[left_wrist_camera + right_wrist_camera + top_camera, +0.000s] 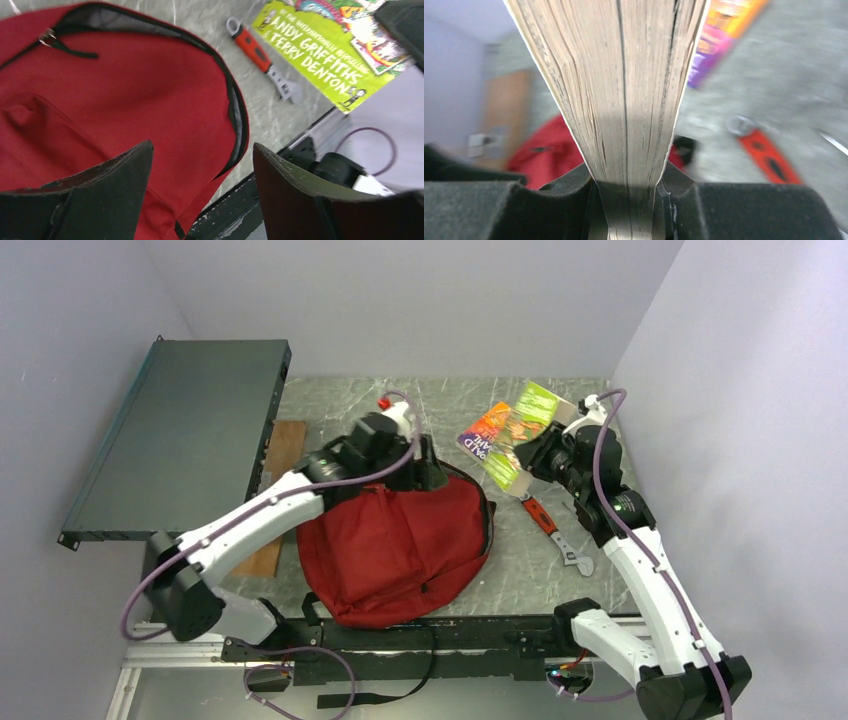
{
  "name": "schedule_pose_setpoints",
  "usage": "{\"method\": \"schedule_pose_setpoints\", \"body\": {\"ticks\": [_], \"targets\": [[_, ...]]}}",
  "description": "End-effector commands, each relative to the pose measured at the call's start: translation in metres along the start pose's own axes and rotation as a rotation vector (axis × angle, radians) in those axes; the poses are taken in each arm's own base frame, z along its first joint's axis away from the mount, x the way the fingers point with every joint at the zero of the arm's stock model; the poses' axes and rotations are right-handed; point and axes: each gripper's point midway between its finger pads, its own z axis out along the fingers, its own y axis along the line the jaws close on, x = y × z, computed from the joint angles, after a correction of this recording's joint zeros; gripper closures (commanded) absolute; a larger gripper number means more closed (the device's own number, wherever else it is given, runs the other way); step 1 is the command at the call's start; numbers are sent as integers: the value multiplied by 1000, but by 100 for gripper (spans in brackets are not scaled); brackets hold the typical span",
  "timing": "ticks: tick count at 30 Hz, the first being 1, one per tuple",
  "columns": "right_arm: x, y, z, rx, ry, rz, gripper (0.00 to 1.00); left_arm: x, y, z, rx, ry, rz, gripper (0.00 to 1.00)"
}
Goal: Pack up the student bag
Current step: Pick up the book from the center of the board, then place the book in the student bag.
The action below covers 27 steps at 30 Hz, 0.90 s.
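The student bag (400,550) is a soft red backpack lying flat near the table's front edge. Its black zipper gapes along the right side and shows grey lining (235,107). My left gripper (202,165) hovers open over the bag's (125,100) top edge and holds nothing. It shows from above as the left gripper (432,472). My right gripper (626,195) is shut on a thick green paperback (624,90), clamped at its page edge. That green book (520,435) hangs tilted above the table, right of the bag, with the right gripper (532,455) at its right edge. The green book (320,50) also appears in the left wrist view.
A second book (482,432) with an orange and purple cover lies on the marble table (450,400) behind the held one. A red-handled wrench (548,525) lies right of the bag. A black rack panel (190,430) and a wooden board (288,440) occupy the left side.
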Motion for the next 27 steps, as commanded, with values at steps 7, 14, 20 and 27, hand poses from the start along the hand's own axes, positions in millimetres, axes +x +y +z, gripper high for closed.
{"method": "schedule_pose_setpoints", "body": {"ticks": [7, 14, 20, 27], "targets": [[-3, -86, -61, 416, -66, -233, 100, 54, -21, 93, -325, 193, 6, 26], [2, -78, -70, 350, -85, -224, 100, 79, -17, 125, -390, 216, 3, 43], [7, -77, -74, 325, -86, -224, 100, 92, -8, 138, -405, 226, 57, 42], [10, -74, -75, 304, -70, -229, 100, 97, -2, 158, -406, 267, 175, 57]]}}
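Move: The right edge of the red bag's opening lies about 13 cm to the right of the left hand, 1 cm back and 16 cm below. The wrench is some 26 cm to that hand's right, 5 cm back and 24 cm below. The right hand already holds the green book; the wrench, over which it is taken, lies about 8 cm back, 11 cm right and 27 cm down from it. The orange book lies some 19 cm ahead of the right hand, 1 cm right and 28 cm down. The red bag's right opening edge is approached by the left hand, which sinks about 14 cm and goes 11 cm right, tilting some 30 degrees steeper as its open fingers narrow partway around the edge. The green book, still gripped, is drawn right, back and down away from the orange book by the right hand, quickly at first, then only creeping back; the wrist turns slightly clockwise. ##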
